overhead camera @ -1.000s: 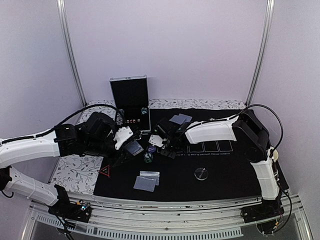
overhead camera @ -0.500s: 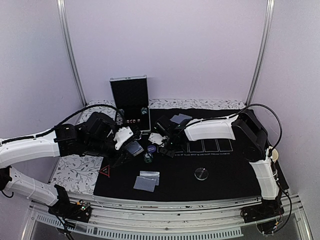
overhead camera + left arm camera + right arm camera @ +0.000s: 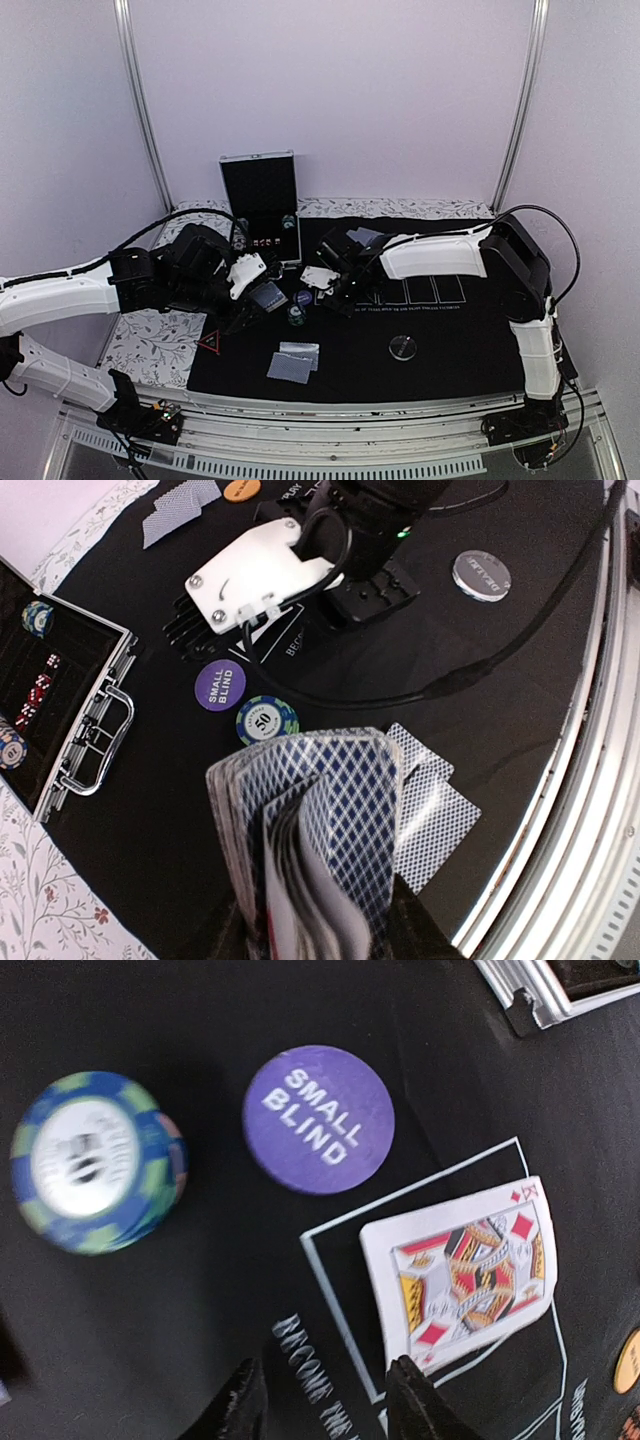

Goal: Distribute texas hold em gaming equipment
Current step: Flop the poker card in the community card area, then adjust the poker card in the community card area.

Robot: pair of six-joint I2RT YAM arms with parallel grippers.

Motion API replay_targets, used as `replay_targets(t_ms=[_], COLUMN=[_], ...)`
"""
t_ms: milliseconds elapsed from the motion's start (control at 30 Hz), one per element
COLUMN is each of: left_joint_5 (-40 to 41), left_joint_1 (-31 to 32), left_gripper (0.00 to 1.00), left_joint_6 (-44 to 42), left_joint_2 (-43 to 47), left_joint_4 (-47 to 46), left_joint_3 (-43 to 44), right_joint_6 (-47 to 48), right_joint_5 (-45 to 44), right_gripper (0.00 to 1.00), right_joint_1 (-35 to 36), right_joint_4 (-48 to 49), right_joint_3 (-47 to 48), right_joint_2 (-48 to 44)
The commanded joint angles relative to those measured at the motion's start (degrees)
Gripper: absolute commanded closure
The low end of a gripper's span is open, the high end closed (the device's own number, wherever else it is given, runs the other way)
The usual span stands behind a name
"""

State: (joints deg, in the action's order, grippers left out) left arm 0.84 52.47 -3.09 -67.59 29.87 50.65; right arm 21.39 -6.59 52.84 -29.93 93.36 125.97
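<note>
My left gripper [image 3: 262, 298] is shut on a fanned deck of playing cards [image 3: 310, 830] with blue patterned backs, and the deck hides its fingers. My right gripper [image 3: 325, 1405] hangs open low over the black mat [image 3: 450, 340]. Just beside its right finger, a face-up king of diamonds [image 3: 465, 1270] lies in a white printed rectangle. A purple SMALL BLIND disc [image 3: 318, 1118] and a green-blue chip stack [image 3: 95, 1160] sit close by. Two face-down cards [image 3: 294, 360] lie near the front edge. A red triangle marker [image 3: 209, 342] sits at the mat's left.
An open metal case [image 3: 262, 205] holding chips and dice stands at the back left. A dealer disc [image 3: 402, 347] lies front right, and two more face-down cards [image 3: 360, 238] with an orange chip [image 3: 241, 488] lie at the back. The metal table rail [image 3: 380, 420] runs along the front.
My right gripper has gone from shut to open and let go of the king of diamonds, which now lies on the mat. The left arm and its deck have not moved.
</note>
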Motion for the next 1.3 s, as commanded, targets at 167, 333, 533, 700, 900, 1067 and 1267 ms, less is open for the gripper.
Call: replay_targets(t_ms=[167,333,533,700,900,1067,1267], left_joint_5=[-0.4,-0.4,-0.4,-0.4,-0.4,-0.3,-0.5], left_joint_1=[-0.7,-0.8,-0.7,-0.8,-0.8,-0.8,-0.7], left_gripper=[0.62,0.62,0.62,0.62,0.62,0.62,0.62], left_joint_6=[0.3,0.3,0.2,0.3,0.2,0.2,0.2], left_joint_2=[0.5,0.6,0.6,0.9,0.7,0.9,0.8], left_joint_4=[-0.4,-0.5,-0.5,-0.5,-0.5,-0.5,-0.5], left_joint_3=[0.3,0.2,0.1,0.1,0.1,0.2,0.1], right_joint_6=[-15.6,-25.7,-28.4,-28.4,-28.5,-28.3,-27.9], right_joint_5=[16.2,9.4,5.9,6.5,7.4,8.0,9.7], right_gripper=[0.54,0.66,0.8,0.9,0.93,0.93,0.93], right_joint_1=[-9.0,-12.1,-12.7,-12.7,-12.1,-11.6,-11.3], right_joint_4=[9.4,9.0,8.3,7.5,6.8,6.5,6.6], right_joint_3=[-6.9,-6.4,-2.3,0.3,1.7,2.7,4.2], right_joint_2=[-11.9,-7.1,-0.5,3.5,5.6,6.3,7.0])
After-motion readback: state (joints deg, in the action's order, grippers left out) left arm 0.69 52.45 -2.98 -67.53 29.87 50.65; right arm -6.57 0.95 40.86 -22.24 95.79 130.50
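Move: The face-up king, lying slightly askew in the first community box, has its middle about 6 cm ahead of the right hand, 1 cm to its left and 2 cm below it. The small blind button is some 4 cm ahead and 8 cm left, the chip stack about 3 cm back and 10 cm left; the empty second box is 6 cm ahead and 6 cm right. From the left hand, the king is roughly 16 cm ahead, 17 cm right and 15 cm down. The king's right edge is where the right hand goes: from the card's near end it lifts about 8 cm in an arc forward and rightward, turning clockwise some 30 degrees while its fingers shut. It comes down by the far right corner, about 9 cm farther out, then slides roughly 2 cm left, the closed tips coming against the edge to nudge the card into its box. ##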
